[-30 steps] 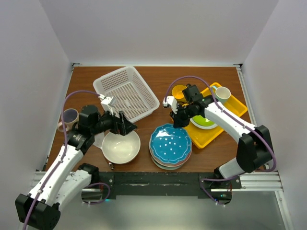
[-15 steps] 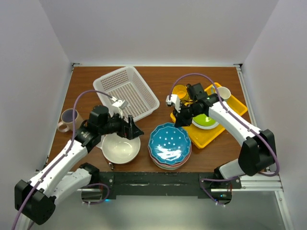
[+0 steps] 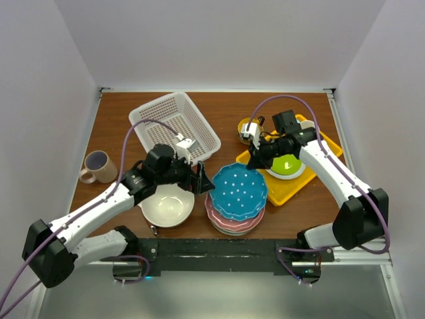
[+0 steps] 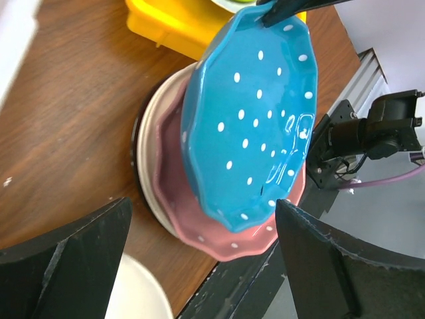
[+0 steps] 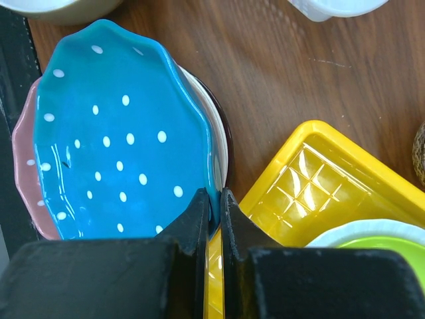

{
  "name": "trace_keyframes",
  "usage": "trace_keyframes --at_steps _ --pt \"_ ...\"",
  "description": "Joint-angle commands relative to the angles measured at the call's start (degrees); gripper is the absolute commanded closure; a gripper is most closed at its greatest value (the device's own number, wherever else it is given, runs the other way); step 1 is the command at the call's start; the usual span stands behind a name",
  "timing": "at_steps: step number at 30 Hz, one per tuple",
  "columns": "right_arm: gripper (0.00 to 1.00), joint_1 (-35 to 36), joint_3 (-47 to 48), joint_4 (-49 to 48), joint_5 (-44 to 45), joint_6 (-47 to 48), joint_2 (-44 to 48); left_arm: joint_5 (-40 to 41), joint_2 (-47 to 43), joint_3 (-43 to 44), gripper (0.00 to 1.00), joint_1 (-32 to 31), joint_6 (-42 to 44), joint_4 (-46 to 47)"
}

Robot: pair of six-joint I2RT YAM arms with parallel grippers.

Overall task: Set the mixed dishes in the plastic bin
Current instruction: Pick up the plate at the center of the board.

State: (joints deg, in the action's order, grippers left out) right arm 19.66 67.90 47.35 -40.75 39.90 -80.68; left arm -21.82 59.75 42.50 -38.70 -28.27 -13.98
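Observation:
The blue white-dotted plate (image 3: pixel 239 191) is tilted up off the stack, and my right gripper (image 3: pixel 255 166) is shut on its rim beside the tray. In the right wrist view both fingertips (image 5: pixel 199 203) pinch that blue plate (image 5: pixel 113 133) at its edge. Under it lie the pink dotted plate (image 4: pixel 199 222) and a cream plate (image 4: pixel 149 193). My left gripper (image 3: pixel 201 178) stands open just left of the stack, with nothing between its fingers (image 4: pixel 80 259). The plastic bin (image 3: pixel 174 125) sits behind it. The large cream bowl (image 3: pixel 167 205) and pinkish mug (image 3: pixel 97 166) are at the left, and the yellow mug (image 3: pixel 248 126) is behind the right gripper.
The flat yellow tray (image 3: pixel 292 187) lies right of the stack and holds the lime-green plate (image 3: pixel 287 166). The table's front edge and black rail (image 3: pixel 219 252) run just below the plates. Purple cables loop over both arms.
My right gripper has shut on the blue plate's rim and raised that side, tilting the plate. The left arm has swung right from above the cream bowl to the stack's left side.

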Motion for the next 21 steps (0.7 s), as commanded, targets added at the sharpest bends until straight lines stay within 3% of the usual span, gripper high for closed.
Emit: trace_keyframes --at_steps 1,7,12,21 --pt "1.0 -0.9 2.7 -2.1 -7.9 -1.1 4.9 4.2 3.6 2.3 0.05 -3.7 -2.7 6.4" --pt "1.0 -1.7 1.1 -2.8 -11.2 -0.8 7.5 7.3 7.0 2.3 0.05 -6.3 -4.2 9.0" --pt "1.0 -2.5 0.3 -3.3 -13.9 -0.5 8.8 4.6 7.0 1.0 0.12 -7.2 -5.7 13.1" --pt "1.0 -4.4 -0.2 -3.8 -17.0 -1.0 9.5 2.1 8.0 0.0 0.39 -8.2 -7.5 17.7"
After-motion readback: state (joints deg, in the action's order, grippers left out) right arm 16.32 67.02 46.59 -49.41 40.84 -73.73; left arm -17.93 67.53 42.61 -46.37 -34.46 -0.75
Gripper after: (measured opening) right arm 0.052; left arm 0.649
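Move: At the right hand, the blue plate already hangs pinched by its far-right rim, its middle about 10 cm back and 4 cm to the left, some 5 cm lower; the pink plate beneath it is 16 cm back and 5 cm left. From the open left hand the blue plate's middle is about 11 cm right and 5 cm back, with the pink plate 11 cm right and 11 cm back, and the white bowl 15 cm left and 9 cm back. Reaching about 5 cm to the right, the left hand dips some 2.5 cm and comes up again as it brings its spread fingers around the blue plate's left rim, one on either side, and begins to close them, still well apart. The right hand keeps its pinch and raises its side of the plate some 4 cm, tilting slightly. ##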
